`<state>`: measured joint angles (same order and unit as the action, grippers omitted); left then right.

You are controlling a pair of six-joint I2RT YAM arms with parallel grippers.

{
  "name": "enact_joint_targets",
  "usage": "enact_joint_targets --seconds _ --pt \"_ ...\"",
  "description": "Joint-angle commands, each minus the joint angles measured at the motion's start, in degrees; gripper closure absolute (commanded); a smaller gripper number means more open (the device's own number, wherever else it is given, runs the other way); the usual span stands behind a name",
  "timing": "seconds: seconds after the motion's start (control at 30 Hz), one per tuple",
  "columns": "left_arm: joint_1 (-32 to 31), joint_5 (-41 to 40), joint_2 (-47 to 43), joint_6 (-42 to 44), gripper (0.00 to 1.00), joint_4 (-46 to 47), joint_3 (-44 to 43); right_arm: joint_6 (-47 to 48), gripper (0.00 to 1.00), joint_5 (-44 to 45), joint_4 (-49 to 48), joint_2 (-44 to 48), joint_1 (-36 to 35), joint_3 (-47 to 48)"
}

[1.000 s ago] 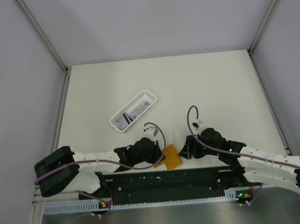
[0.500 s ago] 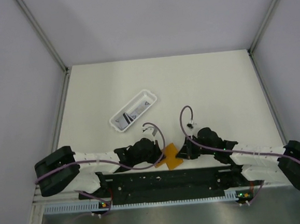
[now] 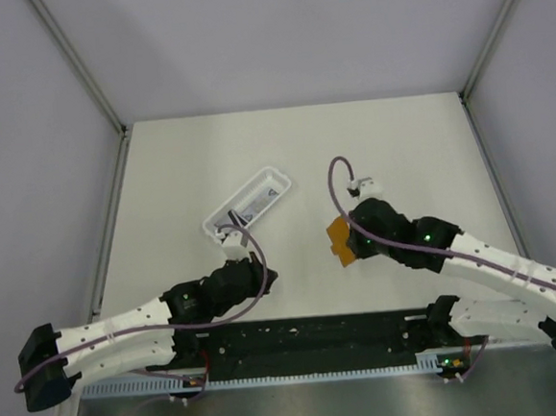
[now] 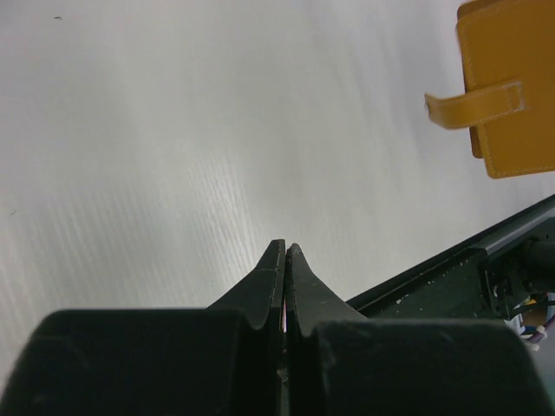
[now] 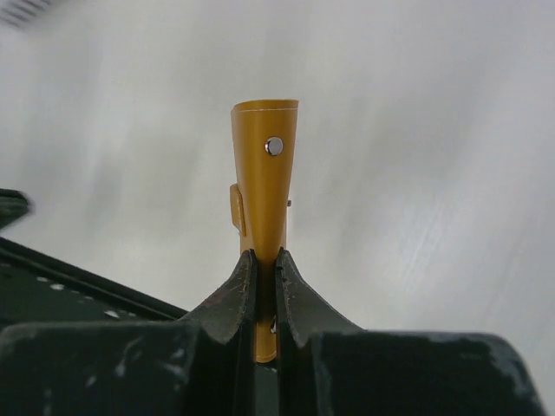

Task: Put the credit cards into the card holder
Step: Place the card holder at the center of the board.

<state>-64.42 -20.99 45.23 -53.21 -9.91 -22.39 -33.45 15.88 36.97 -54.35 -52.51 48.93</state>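
The card holder, a flat orange-tan pouch with a small metal stud, is off the table, pinched at one end by my right gripper. In the right wrist view the card holder sticks out edge-on from between the shut fingers of the right gripper. My left gripper is shut and empty, to the left of the holder and apart from it. The left wrist view shows the left gripper low over bare table, with the card holder and its strap at upper right. The credit cards lie in the white tray.
The long white tray sits slanted at centre left, just beyond the left wrist. A black mounting rail runs along the near edge between the arm bases. Grey walls enclose the table at the back and both sides.
My right gripper has shut on the card holder and carried it up and away from the near rail. The left arm has drawn back to the left, away from the holder.
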Motion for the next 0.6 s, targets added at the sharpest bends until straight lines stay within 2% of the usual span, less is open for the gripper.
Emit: enact_joint_targets --seconds 0.0,0.1,0.3,0.33,0.37,0.43,0.5,0.57 --pt "-0.2 -3.5 -2.5 -0.8 1.0 -5.6 -0.6 -2.7 1.0 16.9 18.4 -12.0 -7.1 4.2" --pt "-0.2 -2.8 -2.9 -1.9 1.0 -6.2 0.2 -7.1 1.0 20.2 19.1 -20.0 -12.2 5.7" --pt "-0.2 -2.5 -3.5 -3.0 1.0 -6.3 1.5 -8.8 1.0 19.9 14.1 -28.4 -19.2 7.7" --pt "-0.2 -2.6 -3.7 -3.0 1.0 -6.3 1.6 -8.8 0.94 19.5 13.3 -29.8 -20.1 8.0" --pt "-0.2 -2.6 -3.7 -3.0 1.0 -6.3 1.7 -8.8 0.81 18.7 12.1 -30.7 -21.1 8.5" --pt "-0.2 -2.9 -3.9 -3.1 1.0 -6.5 1.9 -8.6 0.63 16.3 9.0 -31.9 -23.0 8.7" --pt "-0.2 -3.3 -4.1 -3.7 1.0 -7.0 2.3 -7.6 0.55 11.4 3.7 -31.4 -24.2 8.1" --pt "-0.2 -3.4 -4.1 -4.1 1.0 -7.1 2.7 -5.9 0.54 4.1 -3.8 -29.3 -24.4 5.9"
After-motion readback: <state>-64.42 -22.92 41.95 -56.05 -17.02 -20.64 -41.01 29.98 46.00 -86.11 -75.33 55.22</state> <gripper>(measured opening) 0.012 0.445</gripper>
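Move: The right hand holds the card holder about 15 cm over the board. The spot the holder is taken to, near the board's front edge around its middle, lies some 7 cm back and 6 cm to the left of this hand, about 15 cm below. The white tray stands roughly 17 cm ahead and 24 cm to its left. From the empty left hand, the spot is about 13 cm right, 2 cm back and 9 cm below. Down and back goes the right hand with the card holder, sinking quickly by about 10 cm towards the board's front middle while it rolls some 35 degrees, its left side dipping. It then slides left and a little farther back as its fingers open and let go of the holder. The shut left hand eases left and down, away from that spot. ##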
